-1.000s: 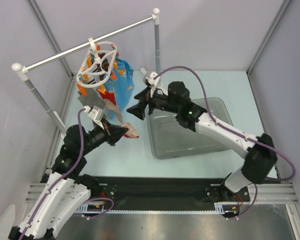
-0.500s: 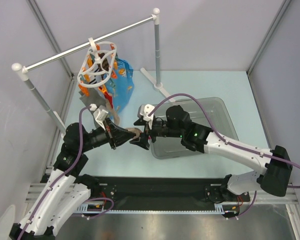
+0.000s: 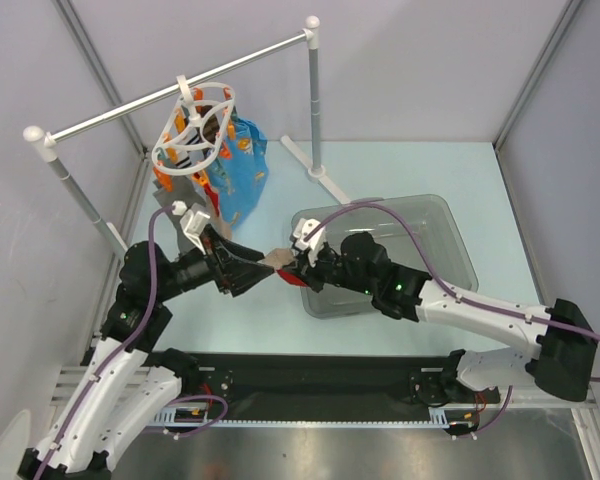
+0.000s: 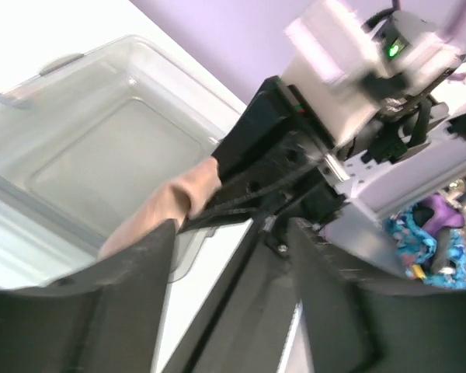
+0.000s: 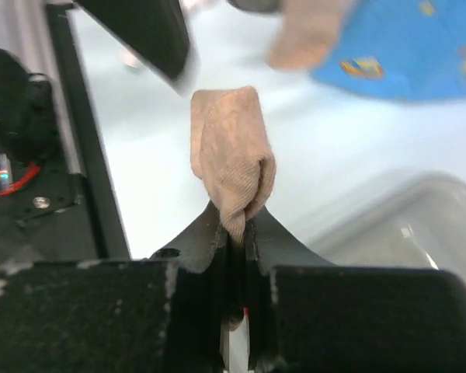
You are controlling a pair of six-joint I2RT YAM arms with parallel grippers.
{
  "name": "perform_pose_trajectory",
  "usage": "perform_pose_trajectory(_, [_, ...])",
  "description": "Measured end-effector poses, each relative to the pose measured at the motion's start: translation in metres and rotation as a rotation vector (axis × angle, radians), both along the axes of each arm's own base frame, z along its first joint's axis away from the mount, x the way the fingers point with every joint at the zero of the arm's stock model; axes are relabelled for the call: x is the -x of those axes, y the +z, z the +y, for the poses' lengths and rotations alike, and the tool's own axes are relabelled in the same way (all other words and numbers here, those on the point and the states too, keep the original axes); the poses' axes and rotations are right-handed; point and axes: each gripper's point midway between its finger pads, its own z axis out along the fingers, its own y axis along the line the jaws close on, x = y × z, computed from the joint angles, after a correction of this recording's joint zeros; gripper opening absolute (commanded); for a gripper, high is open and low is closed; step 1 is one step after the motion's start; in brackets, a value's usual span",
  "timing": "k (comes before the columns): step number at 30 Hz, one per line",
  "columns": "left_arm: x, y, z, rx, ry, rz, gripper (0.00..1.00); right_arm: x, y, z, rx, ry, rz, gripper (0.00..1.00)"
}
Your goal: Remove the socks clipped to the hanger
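Observation:
A beige-pink sock (image 5: pixel 231 151) stands up folded from my right gripper (image 5: pixel 234 225), which is shut on its lower end. From above, this sock (image 3: pixel 277 260) lies between the two grippers, just left of the bin. My left gripper (image 4: pixel 231 233) is open, its fingers wide apart, and the sock (image 4: pixel 167 210) shows just past its left finger. The white ring hanger (image 3: pixel 193 130) hangs from the rail with orange clips and a striped sock (image 3: pixel 185 160) under it. Another beige sock (image 5: pixel 307 31) hangs blurred in the right wrist view.
A clear plastic bin (image 3: pixel 435 225) sits right of centre, under my right arm. A bright blue printed cloth (image 3: pixel 238 165) hangs beside the hanger. The white rail (image 3: pixel 130 108) runs on two posts (image 3: pixel 314 100) across the back left.
My right arm came down from near the hanger to the left gripper and shut on the beige-pink sock. The left gripper, shut on it before, has opened.

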Motion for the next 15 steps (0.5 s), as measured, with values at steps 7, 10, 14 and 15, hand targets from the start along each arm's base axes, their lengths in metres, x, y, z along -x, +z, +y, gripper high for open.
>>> perform_pose_trajectory(7, [-0.034,0.002,0.024,-0.061,0.249,-0.002,0.81,-0.046,-0.02,-0.085,0.0,-0.425,0.214,0.0])
perform_pose_trajectory(10, [-0.059,-0.019,0.056,-0.146,0.486,0.046,0.87,-0.074,-0.018,-0.147,-0.043,-0.678,0.304,0.03])
perform_pose_trajectory(14, [-0.074,-0.05,0.091,-0.245,0.702,0.129,0.87,-0.093,-0.028,-0.227,-0.08,-1.011,0.399,0.43])
perform_pose_trajectory(15, [-0.076,-0.057,0.097,-0.266,0.731,0.15,0.87,-0.094,-0.033,-0.241,-0.074,-1.071,0.42,0.55])
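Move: The right hand already holds the handed-over beige sock; the grey bin's middle lies about 14 cm ahead, 23 cm right and 20 cm below it. The left hand, now free of that sock, has the remaining beige sock on the hanger some 16 cm ahead and 9 cm left, roughly level. From the left hand, the grey sock hangs about 17 cm ahead and 17 cm left, the blue one 22 cm ahead and 4 cm left. Right swings the sock some 25 cm right over the bin, starting to open; left withdraws left-forward, opening wider. ##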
